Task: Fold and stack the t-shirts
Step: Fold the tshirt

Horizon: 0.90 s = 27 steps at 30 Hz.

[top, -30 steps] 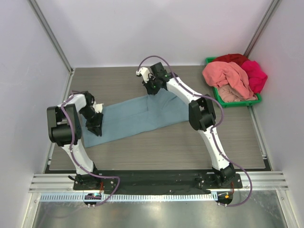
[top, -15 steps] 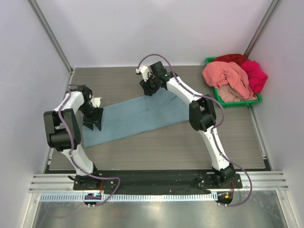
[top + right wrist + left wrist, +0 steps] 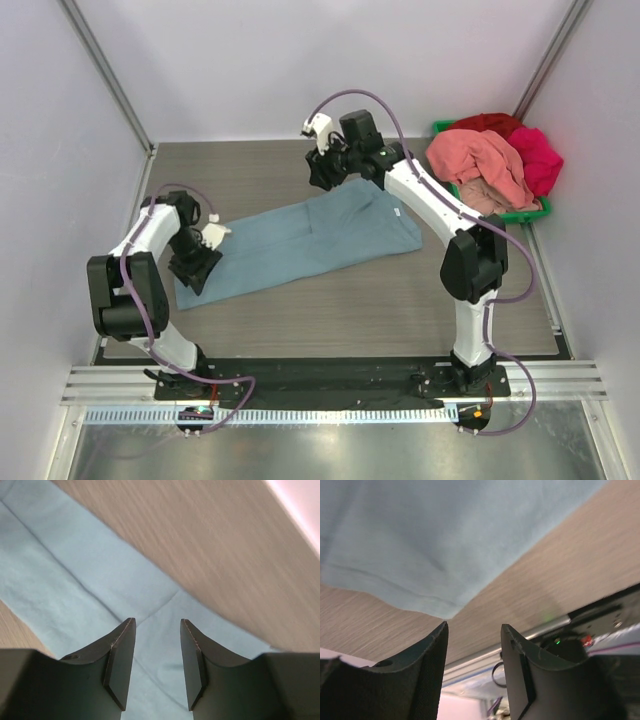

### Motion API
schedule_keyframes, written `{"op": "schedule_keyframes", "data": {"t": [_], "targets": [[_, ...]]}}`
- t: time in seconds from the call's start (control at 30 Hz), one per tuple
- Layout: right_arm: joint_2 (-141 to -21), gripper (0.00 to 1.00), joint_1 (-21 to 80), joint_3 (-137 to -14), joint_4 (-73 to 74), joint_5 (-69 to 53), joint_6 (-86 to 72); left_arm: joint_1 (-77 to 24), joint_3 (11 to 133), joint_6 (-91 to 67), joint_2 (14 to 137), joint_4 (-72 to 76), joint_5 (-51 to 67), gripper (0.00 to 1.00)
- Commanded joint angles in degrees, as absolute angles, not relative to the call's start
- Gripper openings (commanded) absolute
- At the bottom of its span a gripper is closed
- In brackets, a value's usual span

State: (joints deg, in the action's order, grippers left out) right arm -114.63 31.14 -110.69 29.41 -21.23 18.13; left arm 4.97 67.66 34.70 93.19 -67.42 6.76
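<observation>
A dusty blue-grey t-shirt (image 3: 300,240) lies flat as a long folded band, slanting across the table. My left gripper (image 3: 195,268) hovers at its near-left end, open, with nothing between the fingers. In the left wrist view, the left gripper (image 3: 474,630) is just off the t-shirt's (image 3: 435,535) corner, over bare table. My right gripper (image 3: 322,172) is above the shirt's far edge near the middle. In the right wrist view, the right gripper (image 3: 157,622) stands open and empty over the blue cloth (image 3: 65,575). More t-shirts, salmon-pink (image 3: 480,160), magenta (image 3: 540,160) and red (image 3: 490,123), are heaped at the back right.
A green bin (image 3: 500,217) at the back right corner holds the heaped shirts. White walls close in the left, back and right sides. A metal rail (image 3: 520,642) runs along the near edge of the table.
Both grippers have opened and let go of the blue-grey shirt. The right arm's elbow has swung to the right, uncovering the shirt's right end. The left gripper has shifted slightly upward.
</observation>
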Motion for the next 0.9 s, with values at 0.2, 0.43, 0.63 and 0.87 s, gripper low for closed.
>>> {"op": "schedule_keyframes", "data": {"t": [0.2,0.43,0.63,0.87], "targets": [[-108.5,0.47,30.5,-98.4,28.1,-20.7,17.5,2.9,64.2,41.6,94.3,-64.9,-1.0,0.48],[-107.0,0.47,29.8,-95.3,27.6,-20.2,18.0,2.4,62.9,39.6,98.2,-62.5,-1.2,0.48],[-107.5,0.47,28.4,-95.9,27.3,-20.0,17.7,0.7,61.0,38.2,99.5,-60.7,-1.3,0.48],[-107.8,0.47,27.3,-96.2,27.2,-19.0,17.5,0.5,59.0,38.1,101.2,-57.7,-3.1,0.47]]}}
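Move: The t-shirt's near-left corner lies about 4 cm back from and 4 cm left of the left hand, some 7 cm below it; the table's front edge runs roughly 16 cm straight back. For the right hand, hanging empty over the shirt's middle, the shirt's right end is about 20 cm to the right, level with it, and 22 cm down. The small white tag is 17 cm right and 4 cm ahead, the laundry bin 39 cm right and 14 cm ahead. Lower the open left gripper some 5 cm, easing slightly back, to just inside the t-shirt's near-left corner, fingers pointing down. Meanwhile sink the open right gripper about 9 cm and draw it back a little, tipping its fingers roughly 10 degrees further down; then level off and drift right over the shirt towards its right end. ##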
